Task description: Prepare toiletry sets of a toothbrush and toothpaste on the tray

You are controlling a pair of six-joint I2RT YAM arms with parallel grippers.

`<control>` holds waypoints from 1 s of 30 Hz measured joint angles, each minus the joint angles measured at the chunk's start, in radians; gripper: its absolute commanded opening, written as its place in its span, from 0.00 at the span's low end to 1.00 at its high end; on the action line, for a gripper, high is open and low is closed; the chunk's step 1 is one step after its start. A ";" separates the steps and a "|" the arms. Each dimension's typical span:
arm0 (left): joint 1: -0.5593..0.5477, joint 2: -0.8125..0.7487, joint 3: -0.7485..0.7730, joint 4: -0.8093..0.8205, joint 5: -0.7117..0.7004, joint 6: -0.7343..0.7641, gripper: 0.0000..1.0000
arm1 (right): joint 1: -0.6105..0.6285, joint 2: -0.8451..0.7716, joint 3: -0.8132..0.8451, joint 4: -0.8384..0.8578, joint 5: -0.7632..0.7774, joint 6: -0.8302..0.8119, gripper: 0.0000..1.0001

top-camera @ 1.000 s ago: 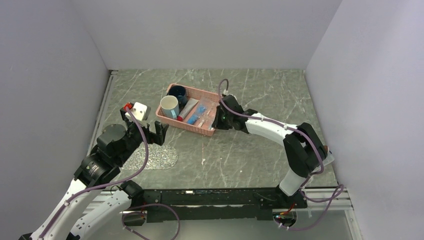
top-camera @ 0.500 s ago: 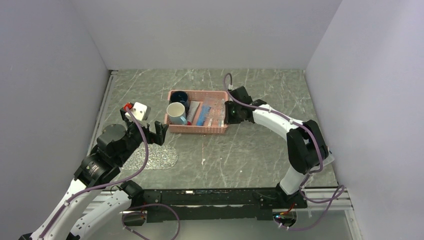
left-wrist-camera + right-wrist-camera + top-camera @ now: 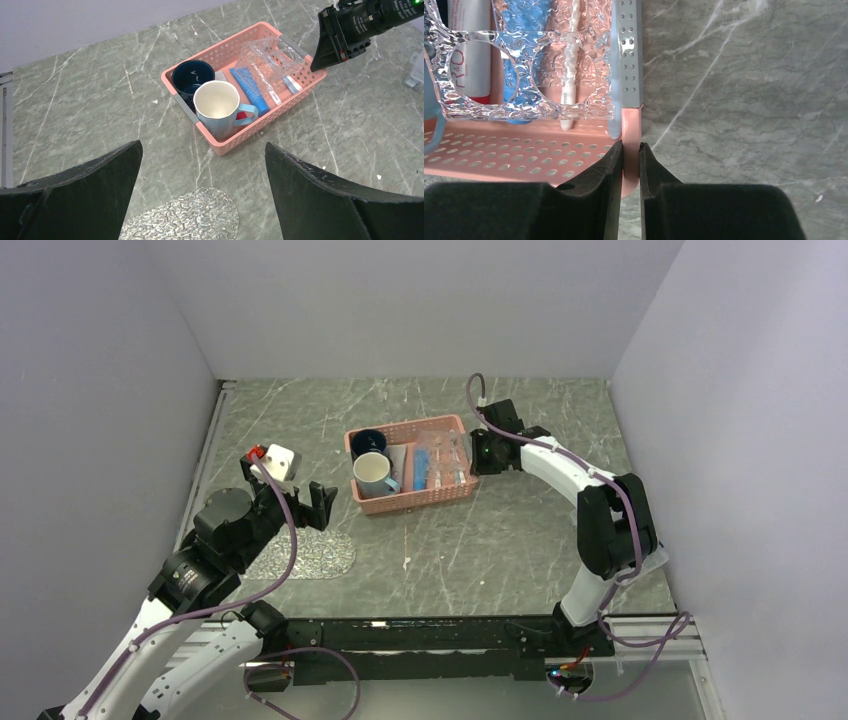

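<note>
The pink basket (image 3: 412, 498) stands mid-table, and my right gripper (image 3: 631, 147) is shut on its rim at the right-hand corner (image 3: 478, 453). Inside the basket lie a white toothbrush (image 3: 567, 122), a blue toothpaste (image 3: 526, 30) and a white toothpaste with a red end (image 3: 471, 55). All three lie under a clear textured piece with round holes (image 3: 599, 60). The glittery oval tray (image 3: 315, 555) lies bare at the near left. My left gripper (image 3: 203, 150) hangs open above the tray's far edge (image 3: 185, 217), holding nothing.
A dark blue mug (image 3: 192, 75) and a white mug (image 3: 217, 102) stand in the basket's left end. A grey strip (image 3: 630, 50) runs along the basket's right wall. The booth walls close in on three sides.
My right gripper has dragged the basket to the right, turning it counterclockwise. The left arm has stayed still and open.
</note>
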State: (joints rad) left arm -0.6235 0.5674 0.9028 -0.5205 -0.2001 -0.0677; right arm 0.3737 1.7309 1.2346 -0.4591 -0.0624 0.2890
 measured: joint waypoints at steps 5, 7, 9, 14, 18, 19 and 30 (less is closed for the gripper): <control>0.000 0.004 0.000 0.000 -0.010 -0.003 0.99 | -0.001 -0.001 0.000 -0.001 -0.003 -0.003 0.13; 0.000 0.006 -0.002 0.001 -0.014 -0.005 0.99 | -0.001 -0.004 0.000 -0.002 -0.005 -0.002 0.30; 0.000 0.007 -0.010 0.002 -0.020 -0.005 0.99 | 0.000 -0.013 -0.001 -0.012 -0.008 0.000 0.41; 0.000 0.029 -0.018 -0.002 -0.031 -0.025 0.99 | -0.003 -0.095 -0.002 -0.058 -0.002 0.003 0.52; 0.000 0.083 -0.003 -0.050 -0.057 -0.069 0.99 | 0.008 -0.214 -0.003 -0.072 -0.002 0.008 0.55; 0.000 0.093 0.002 -0.066 -0.064 -0.082 0.99 | 0.016 -0.248 -0.004 -0.071 -0.003 0.011 0.55; 0.002 0.157 0.061 -0.335 -0.183 -0.299 0.99 | 0.330 -0.394 -0.125 0.002 -0.028 0.111 0.57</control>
State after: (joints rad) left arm -0.6212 0.7246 0.9634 -0.8555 -0.3836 -0.3664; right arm 0.7040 1.3365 1.1099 -0.4572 -0.0902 0.4000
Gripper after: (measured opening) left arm 0.992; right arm 0.568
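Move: The right hand pinches the pink basket's right-hand rim near its front corner; the basket's middle lies about 14 cm to the left, 3 cm ahead and 3 cm lower. Inside it, the blue toothpaste lies roughly 12 cm left and 1 cm ahead, and the light-blue mug about 21 cm left, level front to back. From the left hand, the basket's middle is some 19 cm ahead, 14 cm right and 26 cm below; the glittery mat is about 8 cm left, level front to back, 29 cm below. The right hand opens its fingers to about half and lets go of the rim, rises some 12 cm clear of it, then swings back and left by about 10 cm each way to hang over the bare table in front of the basket, sinking slightly at the end and turning about 15 degrees counter-clockwise. Meanwhile the empty, wide-open left hand sinks about 7 cm, tips its fingers down some 20 degrees and drifts about 3 cm left, touching nothing. ##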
